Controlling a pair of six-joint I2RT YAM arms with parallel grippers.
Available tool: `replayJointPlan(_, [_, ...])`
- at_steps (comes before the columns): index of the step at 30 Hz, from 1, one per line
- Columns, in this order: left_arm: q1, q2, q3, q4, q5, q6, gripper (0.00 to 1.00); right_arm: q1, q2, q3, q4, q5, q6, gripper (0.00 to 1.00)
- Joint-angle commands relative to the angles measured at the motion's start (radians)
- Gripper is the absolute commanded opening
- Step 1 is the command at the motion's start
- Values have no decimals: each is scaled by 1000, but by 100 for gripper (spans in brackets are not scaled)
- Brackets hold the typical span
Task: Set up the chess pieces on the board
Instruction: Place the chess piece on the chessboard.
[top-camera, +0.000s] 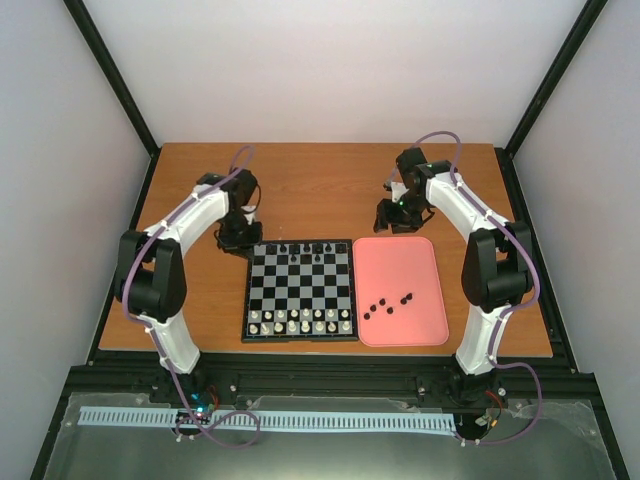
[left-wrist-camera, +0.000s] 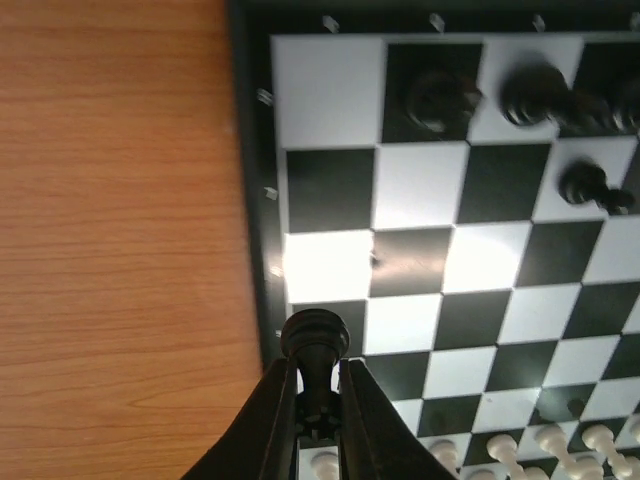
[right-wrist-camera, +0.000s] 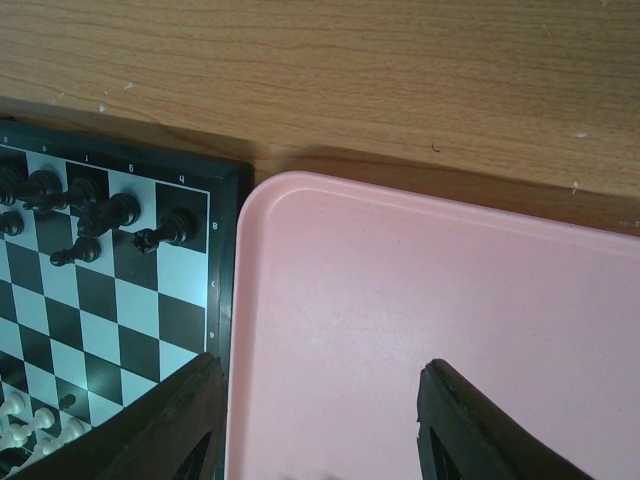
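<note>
The board lies between my arms. Several black chess pieces stand along its far rows, and several more lie loose on the pink tray. My left gripper hovers at the board's far left corner, shut on a black piece whose round end sticks out past the fingertips. In the left wrist view this gripper hangs over the board's left edge squares. My right gripper is open above the tray's far left corner, nothing between its fingers.
White pieces fill the board's two near rows and also show in the left wrist view. Black pieces on the far rows appear beside the tray in the right wrist view. Bare wooden table lies beyond board and tray.
</note>
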Motion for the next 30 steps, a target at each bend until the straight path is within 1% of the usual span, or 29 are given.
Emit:
replayJointPlan(1, [43, 32, 82, -22, -38, 57, 1, -9, 11, 25, -1, -13, -15, 53])
replayJointPlan(12, [51, 231, 238, -14, -40, 84, 1, -8, 30, 51, -9, -22, -18, 53])
replayJointPlan(16, [55, 260, 265, -15, -28, 83, 1, -9, 35, 53, -10, -22, -19, 53])
replayJointPlan(30, [57, 307, 277, -12, -2, 84, 2, -10, 49, 55, -10, -16, -21, 53])
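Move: The left hand already holds the black rook upright. Its goal, the empty far-left corner square of the chessboard, lies about 6 cm ahead, neither left nor right, and some 6 cm below. The black knight stands about 3 cm to the right of that square and the black bishop about 6 cm to the right, while a black pawn stands about 9 cm to the right and 3 cm nearer. From the right hand the corner square is some 32 cm left, about 1 cm back and 8 cm below. Forward along the board's left edge, about 6 cm, goes the left hand with the rook, first swinging a further 1.5 cm left and then easing back. Part-way out it starts sinking, quickly and then slowly, about 4 cm in all, down to the empty corner square beside the knight. The fingers stay shut on the rook and keep pointing down. ##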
